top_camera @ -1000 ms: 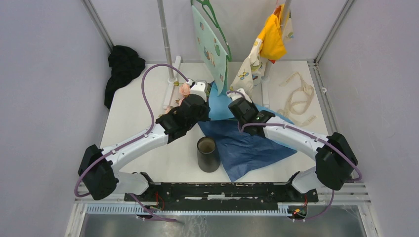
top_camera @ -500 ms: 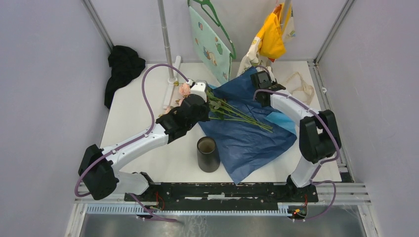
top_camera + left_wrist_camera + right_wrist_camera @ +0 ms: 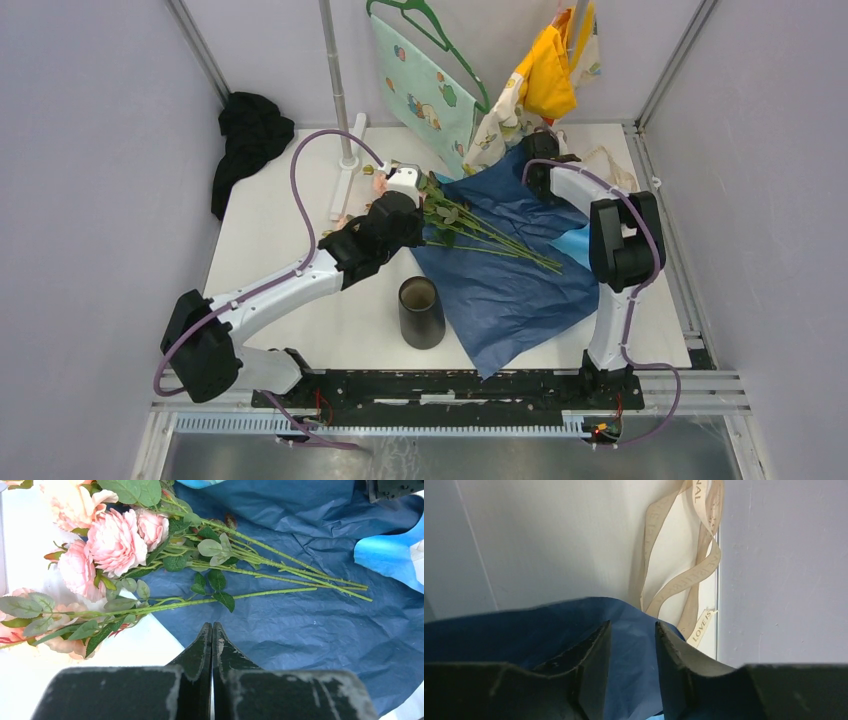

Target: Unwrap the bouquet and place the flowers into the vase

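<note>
The bouquet lies unwrapped. Its pink roses (image 3: 115, 540) rest on the white table, and their green stems (image 3: 485, 232) stretch across the spread dark-blue paper (image 3: 520, 280). A patch of light-blue paper (image 3: 390, 555) shows at the right. My left gripper (image 3: 212, 626) is shut and empty, hovering just short of the nearest stem (image 3: 190, 603). My right gripper (image 3: 631, 628) is open at the far edge of the dark-blue paper (image 3: 524, 630), which shows between and below its fingers. The black vase (image 3: 421, 312) stands upright and empty near the front, beside the paper.
A cream ribbon (image 3: 689, 580) lies loose at the far right by the wall. A pale green cloth on a hanger (image 3: 425, 85) and a yellow garment (image 3: 548, 75) hang from the back rail. A black cloth heap (image 3: 250, 135) sits far left, near a metal pole (image 3: 338, 90).
My right arm swung to the far right, dragging the dark-blue paper open and baring the stems, then its jaws parted. The hanging green cloth swung. The left arm stayed put.
</note>
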Robot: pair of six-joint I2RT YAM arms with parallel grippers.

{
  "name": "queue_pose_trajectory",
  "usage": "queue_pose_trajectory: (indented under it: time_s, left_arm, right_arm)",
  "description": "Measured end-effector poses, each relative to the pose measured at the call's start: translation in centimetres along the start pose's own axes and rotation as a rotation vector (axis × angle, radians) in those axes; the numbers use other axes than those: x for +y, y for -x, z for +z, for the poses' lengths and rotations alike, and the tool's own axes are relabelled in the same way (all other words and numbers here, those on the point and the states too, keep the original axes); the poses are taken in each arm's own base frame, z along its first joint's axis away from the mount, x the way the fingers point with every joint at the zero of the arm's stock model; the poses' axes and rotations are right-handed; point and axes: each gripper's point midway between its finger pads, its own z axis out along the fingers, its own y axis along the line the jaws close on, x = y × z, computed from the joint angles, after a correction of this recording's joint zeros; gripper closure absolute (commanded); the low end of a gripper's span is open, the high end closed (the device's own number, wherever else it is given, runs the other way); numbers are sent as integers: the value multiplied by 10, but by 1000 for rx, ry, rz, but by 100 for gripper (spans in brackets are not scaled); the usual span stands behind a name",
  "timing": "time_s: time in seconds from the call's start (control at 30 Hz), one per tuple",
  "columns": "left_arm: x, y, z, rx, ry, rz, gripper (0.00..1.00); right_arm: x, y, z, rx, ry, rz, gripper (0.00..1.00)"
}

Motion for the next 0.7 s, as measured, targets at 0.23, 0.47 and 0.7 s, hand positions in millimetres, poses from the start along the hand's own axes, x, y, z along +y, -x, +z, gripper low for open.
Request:
queue_pose_trajectory:
  time_s: [0.23, 0.47, 0.7]
  left_arm:
    - [5, 1, 0, -6, 29, 3, 96]
    - [19, 8, -8, -28, 94, 5, 81]
    - [26, 23, -21, -62, 127, -3, 51]
  right_arm:
    - [-6, -8, -22, -30, 62, 46, 34]
    - [-62, 24, -127, -327, 211, 269, 32]
    - [-53, 31, -229, -585, 429, 289, 33]
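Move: The wrapping paper's far edge still lies between the right hand's parting fingers. From that hand the flower stems are about 8 cm back, 20 cm left and 7 cm below, with the cream ribbon some 8 cm ahead, 9 cm right. From the left hand, shut and hovering, the stems lie roughly 6 cm ahead, 16 cm right and 18 cm below; blossoms 14 cm ahead, 10 cm left; vase 16 cm behind, nearly in line sideways. The paper's far edge is let go as the right fingers, already parting, spread wider; that hand rises some 19 cm, drawing back, then also left, over the opened wrap, about 10 cm each way, its fingers swinging round from rightward to nearly straight forward. The left hand drifts about 3 cm left and up, away from the stems, opening its shut fingers part way. ##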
